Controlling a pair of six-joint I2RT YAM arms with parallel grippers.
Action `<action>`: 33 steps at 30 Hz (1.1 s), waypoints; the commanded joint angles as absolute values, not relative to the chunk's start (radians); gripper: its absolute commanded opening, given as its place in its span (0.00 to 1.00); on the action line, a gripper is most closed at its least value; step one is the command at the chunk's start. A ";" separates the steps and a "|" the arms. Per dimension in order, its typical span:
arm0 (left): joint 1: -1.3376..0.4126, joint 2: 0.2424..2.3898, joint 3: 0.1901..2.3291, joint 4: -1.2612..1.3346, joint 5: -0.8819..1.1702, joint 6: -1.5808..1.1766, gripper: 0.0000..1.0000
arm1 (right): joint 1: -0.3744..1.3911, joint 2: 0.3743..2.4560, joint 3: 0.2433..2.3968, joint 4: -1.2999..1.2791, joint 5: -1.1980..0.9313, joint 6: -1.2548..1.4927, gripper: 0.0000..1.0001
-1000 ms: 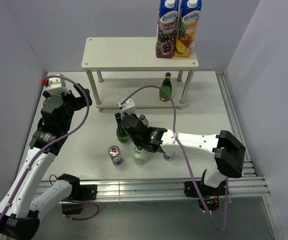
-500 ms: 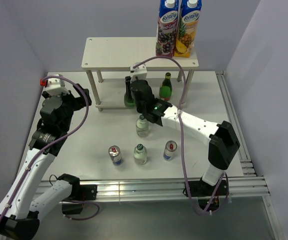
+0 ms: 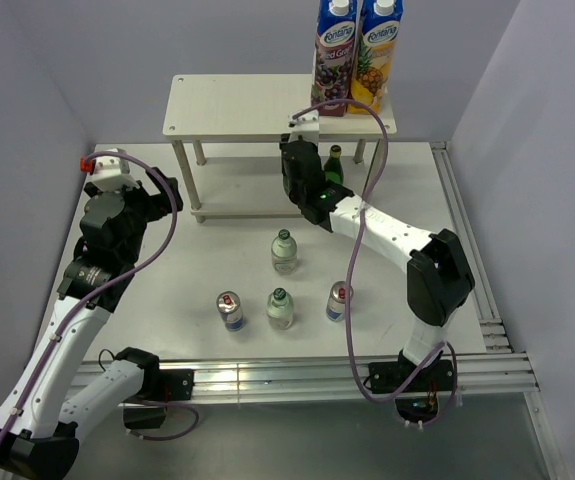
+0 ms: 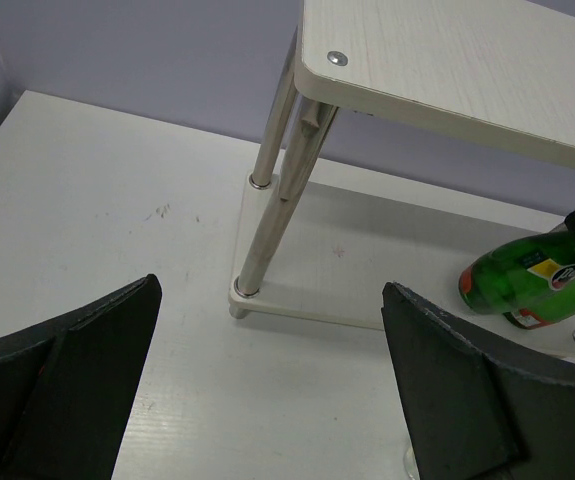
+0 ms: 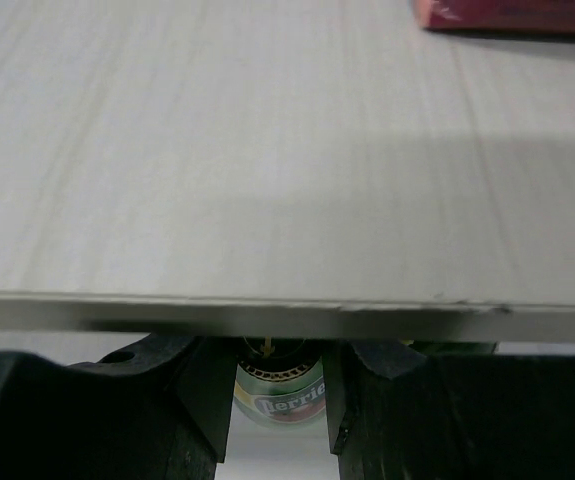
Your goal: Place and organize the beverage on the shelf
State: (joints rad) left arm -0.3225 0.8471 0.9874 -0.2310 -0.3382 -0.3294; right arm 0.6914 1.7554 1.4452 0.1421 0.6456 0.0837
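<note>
The cream-white shelf stands at the back of the table. My right gripper reaches under the front edge of its top board, shut on a dark green bottle by the neck. The left wrist view shows that bottle at the lower board. A second green bottle stands on the lower board just to its right. Two clear green-capped bottles and two cans stand on the table. My left gripper hangs open and empty at the left.
Two tall juice cartons stand on the right end of the shelf's top board. The shelf's front left leg is ahead of my left gripper. Walls close in the table on the left, back and right.
My right arm carried the dark green bottle from the middle of the table back to the shelf's lower tier, beside the other green bottle. The left arm stayed still.
</note>
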 commanded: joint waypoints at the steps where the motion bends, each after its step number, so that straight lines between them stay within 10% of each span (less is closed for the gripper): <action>1: -0.327 0.842 0.991 -0.209 -0.337 -0.313 0.99 | 0.669 1.732 1.447 0.374 0.710 0.060 0.00; 21: -0.328 0.854 0.991 -0.209 -0.336 -0.311 0.99 | 0.614 1.796 1.356 0.402 0.750 0.118 0.00; 28: -0.328 0.854 0.992 -0.210 -0.336 -0.311 0.99 | 0.612 1.822 1.371 0.391 0.759 0.110 0.49; 33: -0.328 0.850 0.992 -0.210 -0.339 -0.311 0.99 | 0.612 1.824 1.376 0.384 0.765 0.115 0.64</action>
State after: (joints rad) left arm -0.3244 0.8600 0.9871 -0.2310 -0.3382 -0.3294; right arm 0.6189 1.8236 1.3319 0.3470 0.7315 0.1081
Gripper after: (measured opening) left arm 0.992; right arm 0.622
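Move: The right hand holds the green Perrier bottle just under the upper board. Its spot on the lower board lies about 2 cm ahead, 4 cm to the right and some 15 cm below the hand. The green bottle already standing there is about 2 cm ahead and 10 cm right, its middle roughly 6 cm lower. The rear clear bottle stands about 14 cm back and 2 cm left. From the left hand, the spot is some 17 cm ahead and 28 cm right, well below. Rightward and down, about 4 cm each, the right hand carries the held green bottle towards its standing neighbour and lowers it to the lower board, the wrist turning some 10 degrees clockwise. It then creeps a little forward under the upper board, and the fingers open part-way to let the bottle go. ##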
